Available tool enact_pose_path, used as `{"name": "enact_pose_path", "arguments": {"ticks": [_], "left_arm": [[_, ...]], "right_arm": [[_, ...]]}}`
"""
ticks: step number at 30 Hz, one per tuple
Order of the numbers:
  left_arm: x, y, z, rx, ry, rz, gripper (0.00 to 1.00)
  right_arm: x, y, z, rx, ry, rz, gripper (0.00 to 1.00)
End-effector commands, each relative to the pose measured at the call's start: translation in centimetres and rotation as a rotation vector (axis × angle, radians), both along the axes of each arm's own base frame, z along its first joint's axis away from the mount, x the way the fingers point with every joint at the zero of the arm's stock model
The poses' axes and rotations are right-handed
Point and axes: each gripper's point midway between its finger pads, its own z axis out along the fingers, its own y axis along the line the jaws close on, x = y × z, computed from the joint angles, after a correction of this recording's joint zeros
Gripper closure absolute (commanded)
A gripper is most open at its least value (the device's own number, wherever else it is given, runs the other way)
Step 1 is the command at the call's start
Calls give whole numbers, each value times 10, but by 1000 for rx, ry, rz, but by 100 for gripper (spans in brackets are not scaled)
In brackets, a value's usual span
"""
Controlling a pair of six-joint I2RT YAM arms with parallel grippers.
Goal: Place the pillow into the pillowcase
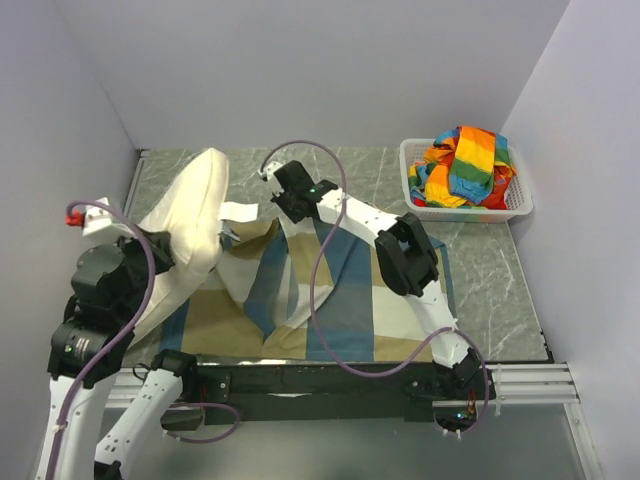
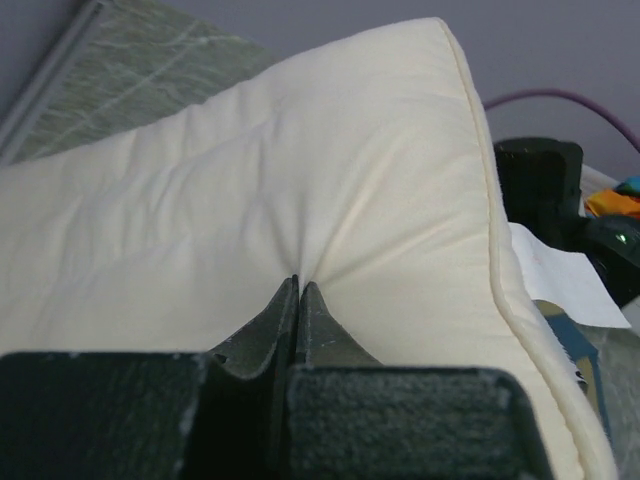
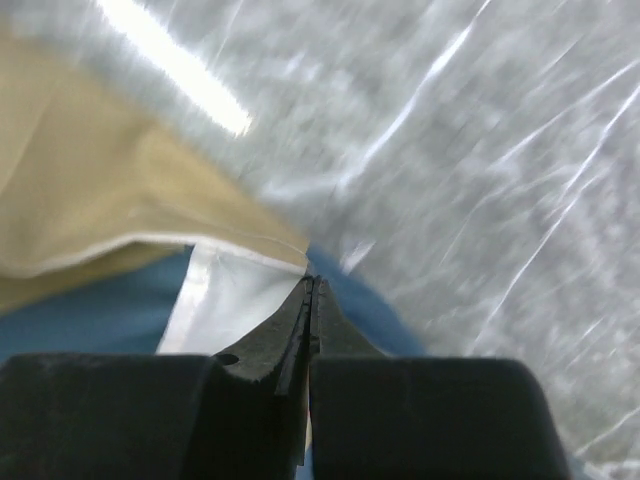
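The cream-white pillow (image 1: 198, 212) is tilted on its edge above the left of the table, held up in the air by my left gripper. My left gripper (image 1: 162, 252) is shut on a pinch of the pillow (image 2: 300, 170) fabric, with the jaw tips (image 2: 298, 283) pressed together in a pucker. The blue, tan and off-white pillowcase (image 1: 340, 300) lies spread over the middle of the table. At its far edge my right gripper (image 1: 272, 184) is shut on the pillowcase's hem, where tan, white and blue cloth (image 3: 230, 290) meet at the tips (image 3: 312, 282).
A white basket (image 1: 515, 205) holding a rainbow-striped cloth (image 1: 465, 170) stands at the back right. The grey marbled table (image 1: 490, 270) shows to the right of and behind the pillowcase. Walls close in the left, back and right sides.
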Motion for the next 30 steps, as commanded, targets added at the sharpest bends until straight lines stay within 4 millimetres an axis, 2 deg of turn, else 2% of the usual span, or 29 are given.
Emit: {"name": "enact_pose_path", "arguments": {"ticks": [1, 3, 4, 6, 7, 9, 10, 11, 12, 13, 14, 15, 16, 18, 19, 20, 21, 22, 25, 30], "left_arm": [[22, -39, 0, -119, -50, -155, 99], [27, -48, -6, -168, -47, -186, 99], [31, -53, -21, -179, -12, -197, 99], [36, -61, -30, -221, 3, -219, 99], [40, -63, -47, -228, 40, -220, 99], [44, -65, -62, -261, 75, -205, 99], [48, -67, -78, -268, 108, -199, 99], [50, -68, -84, -293, 121, -190, 99], [52, -69, -97, -305, 149, -182, 99], [54, -71, -99, -332, 145, -177, 99], [55, -71, -103, -342, 149, -173, 99], [56, -71, -113, -351, 164, -163, 99], [58, -71, -114, -368, 159, -154, 99], [58, -65, -125, -372, 171, -114, 99], [58, -64, -128, -381, 175, -102, 99], [58, -64, -130, -383, 176, -97, 99], [58, -64, -137, -383, 185, -95, 99], [57, -64, -140, -384, 190, -95, 99], [53, -64, -160, -394, 228, -85, 99], [42, -62, -199, -417, 289, -54, 99]], "right_arm": [[30, -9, 11, -13, -34, -121, 100], [38, -15, 6, -6, -35, -165, 97], [43, -18, 5, 16, -42, -209, 95], [52, -27, 13, 50, -56, -274, 86], [56, -27, 18, 93, -62, -310, 83], [59, -30, 39, 162, -67, -361, 71], [61, -31, 50, 183, -78, -386, 62], [59, -34, 73, 215, -101, -407, 44], [53, -35, 80, 243, -80, -434, 38], [45, -36, 102, 282, -82, -444, 35], [38, -38, 109, 304, -69, -459, 35], [27, -37, 114, 350, -32, -495, 35], [9, -45, 119, 370, -2, -506, 35], [-16, -42, 119, 438, 52, -523, 35], [-41, -45, 90, 402, 104, -524, 35], [-56, -44, 104, 447, 103, -508, 35], [-73, -43, 83, 456, 152, -510, 36], [-89, -35, 88, 485, 163, -481, 36], [-121, -16, 71, 490, 221, -442, 36], [-158, 6, 41, 450, 283, -409, 36]]}}
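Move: The left hand already pinches the upright pillow, its middle roughly 5 cm ahead, 3 cm to the right and 5 cm below. The pillowcase's mouth lies about 6 cm ahead of this hand, 14 cm to its right and 31 cm below. From the right hand, which pinches the case's far edge, the mouth is some 19 cm back, 4 cm left and 3 cm down; the laundry basket stands about 8 cm ahead and 39 cm right. Keeping its pinch on the pillow, the left hand lowers it almost 20 cm and about 7 cm right towards the pillowcase's mouth, tipping the fingers down and dropping the hand's left side. The right hand draws the case's edge a little forward, opens and lets go, then rises and swings well back over the case towards the mouth, sinking slightly at the end and staying open. ##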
